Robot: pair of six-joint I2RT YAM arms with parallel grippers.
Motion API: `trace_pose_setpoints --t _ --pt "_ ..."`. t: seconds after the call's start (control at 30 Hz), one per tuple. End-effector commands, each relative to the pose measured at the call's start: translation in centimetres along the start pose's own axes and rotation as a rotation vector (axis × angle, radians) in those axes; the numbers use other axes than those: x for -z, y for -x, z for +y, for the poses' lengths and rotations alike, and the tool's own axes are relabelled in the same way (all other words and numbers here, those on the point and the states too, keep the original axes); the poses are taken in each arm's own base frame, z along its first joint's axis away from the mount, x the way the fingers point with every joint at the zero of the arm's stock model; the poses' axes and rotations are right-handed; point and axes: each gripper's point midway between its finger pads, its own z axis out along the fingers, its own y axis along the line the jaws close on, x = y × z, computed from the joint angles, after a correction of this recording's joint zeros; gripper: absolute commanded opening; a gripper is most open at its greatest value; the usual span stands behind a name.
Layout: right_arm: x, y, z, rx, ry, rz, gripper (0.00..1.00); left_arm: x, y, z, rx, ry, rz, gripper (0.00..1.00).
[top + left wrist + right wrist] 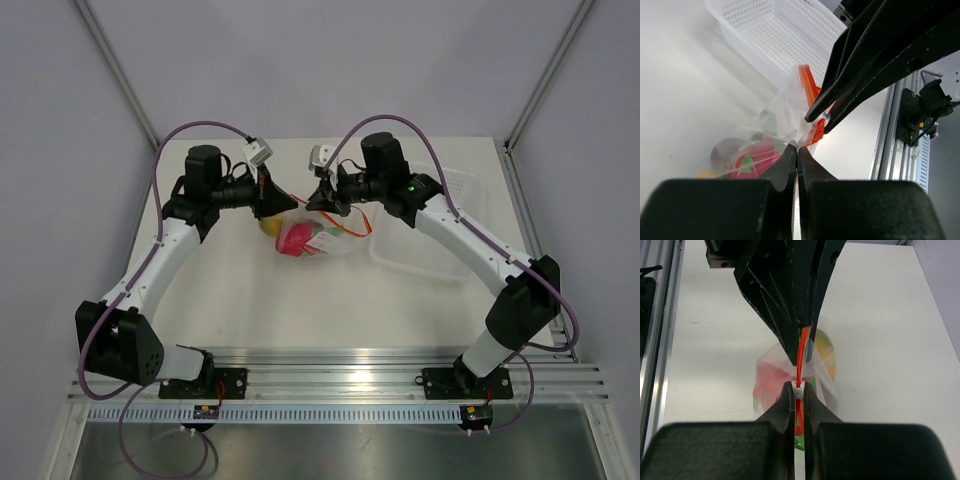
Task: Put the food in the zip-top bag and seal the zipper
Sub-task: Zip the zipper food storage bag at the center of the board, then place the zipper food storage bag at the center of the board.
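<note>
The clear zip-top bag hangs between my two grippers near the table's middle back. Inside it lies the food: a pink-red fruit with green leaves, a dark red one and a yellow-orange one. The orange-red zipper runs along the bag's mouth. My left gripper is shut on the bag's edge at one end of the zipper. A short way along the strip, my right gripper is shut on the small white slider of the zipper.
A white perforated tray stands just beyond the bag, to the right in the top view. The aluminium rail with the arm bases runs along the near edge. Grey walls enclose the table.
</note>
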Motion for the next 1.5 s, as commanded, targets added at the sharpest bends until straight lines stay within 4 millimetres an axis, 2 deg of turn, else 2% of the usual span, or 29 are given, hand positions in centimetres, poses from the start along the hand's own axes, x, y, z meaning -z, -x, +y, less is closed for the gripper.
trace_pose_setpoints --t 0.0,0.23,0.33,0.37,0.57,0.73,0.93,1.1,1.13,1.2,1.23,1.3,1.33,1.4,1.43,1.47 --pt "1.7 0.3 -0.2 -0.019 -0.046 -0.004 0.0 1.9 4.6 0.3 -0.125 0.073 -0.131 0.0" --pt "2.8 -1.3 -0.4 -0.052 -0.088 0.024 0.0 4.0 5.9 2.4 -0.105 0.175 -0.191 0.0" --pt "3.5 -2.5 -0.4 -0.078 -0.106 0.042 0.0 5.8 6.9 3.5 -0.111 0.22 -0.225 0.0" --pt "3.6 -3.4 -0.2 -0.095 -0.106 0.054 0.0 6.1 7.2 3.7 -0.115 0.231 -0.231 0.0" --pt "5.1 -5.6 -0.7 -0.154 -0.157 0.07 0.0 8.4 8.6 5.2 -0.127 0.301 -0.261 0.0" --pt "5.8 -7.3 -0.8 -0.187 -0.178 0.091 0.0 10.4 8.7 6.8 -0.125 0.373 -0.257 0.0" --pt "6.3 -8.5 -1.0 -0.199 -0.215 0.082 0.0 11.2 8.1 8.2 -0.102 0.427 -0.229 0.0" --pt "6.1 -8.0 -1.7 -0.194 -0.224 0.067 0.0 11.1 8.5 8.4 -0.104 0.425 -0.241 0.0" --pt "6.1 -7.2 -2.2 -0.179 -0.234 0.051 0.0 11.1 8.7 8.5 -0.103 0.421 -0.246 0.0" --pt "5.9 -6.8 -3.2 -0.177 -0.252 0.042 0.0 10.8 9.3 9.0 -0.086 0.411 -0.271 0.0" --pt "5.9 -5.6 -4.3 -0.155 -0.277 0.015 0.0 10.7 9.8 9.3 -0.072 0.407 -0.287 0.0" --pt "5.7 -5.0 -6.2 -0.133 -0.333 0.004 0.0 9.7 10.4 10.4 -0.034 0.353 -0.309 0.0" --pt "5.9 -3.3 -7.5 -0.088 -0.367 -0.04 0.0 9.5 11.5 10.3 -0.04 0.334 -0.323 0.0" --pt "5.7 -2.6 -9.1 -0.063 -0.404 -0.052 0.0 8.9 12.4 11.5 -0.019 0.317 -0.345 0.0" --pt "5.9 -0.9 -10.0 -0.031 -0.418 -0.076 0.0 9.1 13.8 11.5 -0.039 0.315 -0.368 0.0" --pt "5.8 -0.5 -10.4 -0.024 -0.42 -0.082 0.0 9.2 14.5 11.6 -0.043 0.313 -0.383 0.0"
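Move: The right fingers already pinch the white slider, and the zipper's open far end sags some 13 cm to their right, 3 cm back and 6 cm lower. The produce in the bag lies about 12 cm beneath them, 2 cm to the left and level fore and aft; the empty white basket is 28 cm right, 5 cm farther out, about 20 cm below. The left fingers hold the zipper's near end; that far end is about 16 cm right of them, 4 cm back and 6 cm down. Pulling apart, the left hand draws the pinched zipper end about 11 cm left while easing forward and slightly up, turning some 20 degrees counter-clockwise; the right hand drags the slider along the orange strip, about 8 cm right and 7 cm down, turning clockwise. Then both, grips kept, swing the bag forward together another 5 cm or so, rising. ##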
